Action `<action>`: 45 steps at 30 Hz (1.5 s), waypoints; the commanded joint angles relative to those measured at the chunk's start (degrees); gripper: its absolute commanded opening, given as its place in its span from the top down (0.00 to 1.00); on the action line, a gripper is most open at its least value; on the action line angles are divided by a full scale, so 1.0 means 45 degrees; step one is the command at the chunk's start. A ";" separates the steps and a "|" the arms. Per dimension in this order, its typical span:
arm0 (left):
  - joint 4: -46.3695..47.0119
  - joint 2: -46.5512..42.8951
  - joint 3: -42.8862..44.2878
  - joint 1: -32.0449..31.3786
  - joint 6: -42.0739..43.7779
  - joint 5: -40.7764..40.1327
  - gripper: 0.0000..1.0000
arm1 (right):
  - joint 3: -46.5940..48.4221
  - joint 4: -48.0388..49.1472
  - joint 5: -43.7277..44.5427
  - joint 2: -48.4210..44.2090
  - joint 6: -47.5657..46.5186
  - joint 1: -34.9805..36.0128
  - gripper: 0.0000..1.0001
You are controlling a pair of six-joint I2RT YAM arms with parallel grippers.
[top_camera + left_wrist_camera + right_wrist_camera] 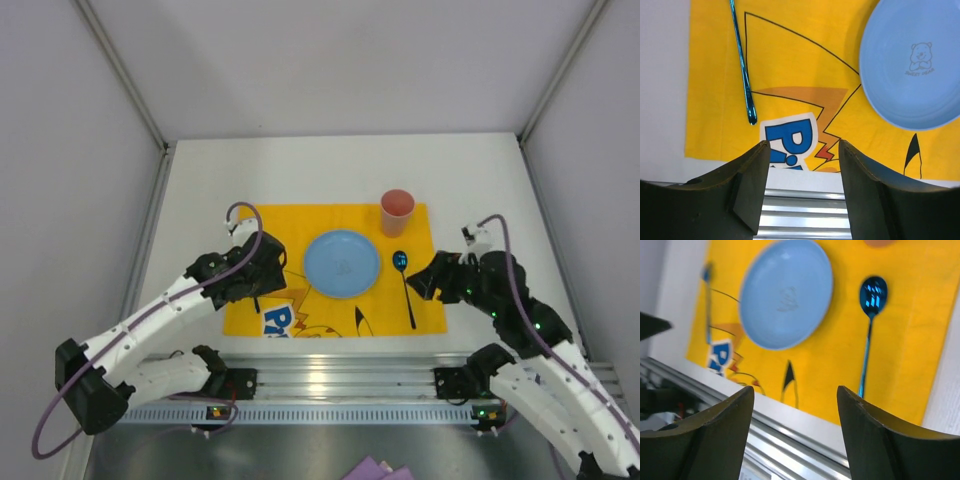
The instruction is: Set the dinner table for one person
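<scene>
On the white dinner table (200, 180) lies a yellow cartoon placemat (300, 225). On it are a light blue plate (342, 263), a red-orange cup (397, 211) at its far right and a shiny blue spoon (404, 285) right of the plate. A thin blue utensil handle (742, 65) lies on the mat's left side, its head out of view. My left gripper (256, 292) hovers open and empty over the mat's near-left part (802, 150). My right gripper (422, 280) hovers open and empty near the spoon (795, 395). The plate (785, 292) and spoon (867, 340) show in the right wrist view.
An aluminium rail (340, 375) runs along the table's near edge, with both arm bases on it. Grey walls close the table on the left, right and far sides. A purple item (380, 468) lies below the rail.
</scene>
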 commanded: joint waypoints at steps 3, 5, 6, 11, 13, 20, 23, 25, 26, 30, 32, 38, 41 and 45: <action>-0.1193 -0.0926 0.1048 -0.0010 0.1415 -0.2445 0.18 | -0.0013 -0.0766 0.0032 -0.4705 0.3057 0.0226 0.32; -0.2229 -0.1199 0.1205 0.0010 0.0771 -0.3349 0.02 | 0.0259 -0.1311 0.0228 -0.5468 0.4283 0.0226 0.31; -0.2270 -0.1317 0.1147 0.0010 0.0731 -0.3740 0.02 | 0.0415 -0.1487 -0.0003 -0.5510 0.4562 0.0226 0.32; -0.0736 -0.2155 0.0386 0.0010 0.2171 -0.4449 0.02 | 0.1918 -0.3225 -0.1040 -0.4964 0.4509 0.0207 0.34; 0.0089 -0.2508 -0.0003 0.0010 0.3306 -0.3981 0.02 | 0.2270 -0.3734 -0.1099 -0.5022 0.4254 0.0226 0.31; 0.3626 -0.4693 -0.1508 0.0010 0.5008 -0.3469 0.03 | 0.2526 -0.4438 -0.0769 -0.5763 0.4485 0.0226 0.03; 0.4875 -0.5513 -0.2308 0.0010 0.5534 -0.3607 0.03 | 0.2234 -0.4206 -0.0299 -0.6289 0.4779 0.0207 0.00; 0.5519 -0.5964 -0.2914 0.0010 0.6119 -0.3821 0.04 | 0.1806 -0.3911 -0.0123 -0.6487 0.5090 0.0207 0.00; 0.5639 -0.6025 -0.3090 0.0010 0.6392 -0.3899 0.04 | 0.1648 -0.3834 -0.0045 -0.6545 0.5247 0.0207 0.00; 0.5971 -0.6006 -0.3579 0.0010 0.6962 -0.5420 0.04 | 0.1237 -0.3599 0.0053 -0.6156 0.5424 0.0207 0.00; 0.6806 -0.5947 -0.3988 0.0010 0.7622 -0.6144 0.02 | 0.1140 -0.3559 0.0170 -0.5884 0.5327 0.0187 0.00; 1.0321 -0.5636 -0.6213 0.0107 0.9635 -0.7081 0.01 | 0.1314 -0.2798 0.0580 -0.5123 0.4333 0.0207 0.00; 1.3581 -0.5557 -0.7911 0.0846 1.0708 -0.6445 0.01 | 0.1646 -0.2739 0.0639 -0.4362 0.3612 0.0207 0.00; 1.5032 -0.4758 -0.8911 0.3889 0.9737 -0.3795 0.01 | 0.2309 -0.2817 0.0464 -0.3481 0.2400 0.0207 0.00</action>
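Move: From the left hand the fork's middle lies about 6 cm ahead, 6 cm to the left and 10 cm below. The blue plate is some 9 cm ahead and 16 cm to the right; the middle of the mat's left edge is 8 cm ahead and 11 cm left. From the right hand, already clear of it, the spoon lies 4 cm ahead, 1 cm left and 12 cm below, the plate 11 cm ahead and 17 cm left, and the cup 20 cm ahead and 5 cm left. The empty left hand swings about 12 cm left and 6 cm forward, past the fork to the mat's left edge, first rising some 6 cm and then sinking to a little below its starting height, while its fingers spread wide and tip up from steeply down towards level, the hand rolling left side up. The right hand backs up and away from the laid spoon, about 10 cm up and 9 cm back with its left side rolling up, opens its empty fingers fully, then eases a few centimetres forward and down again. ##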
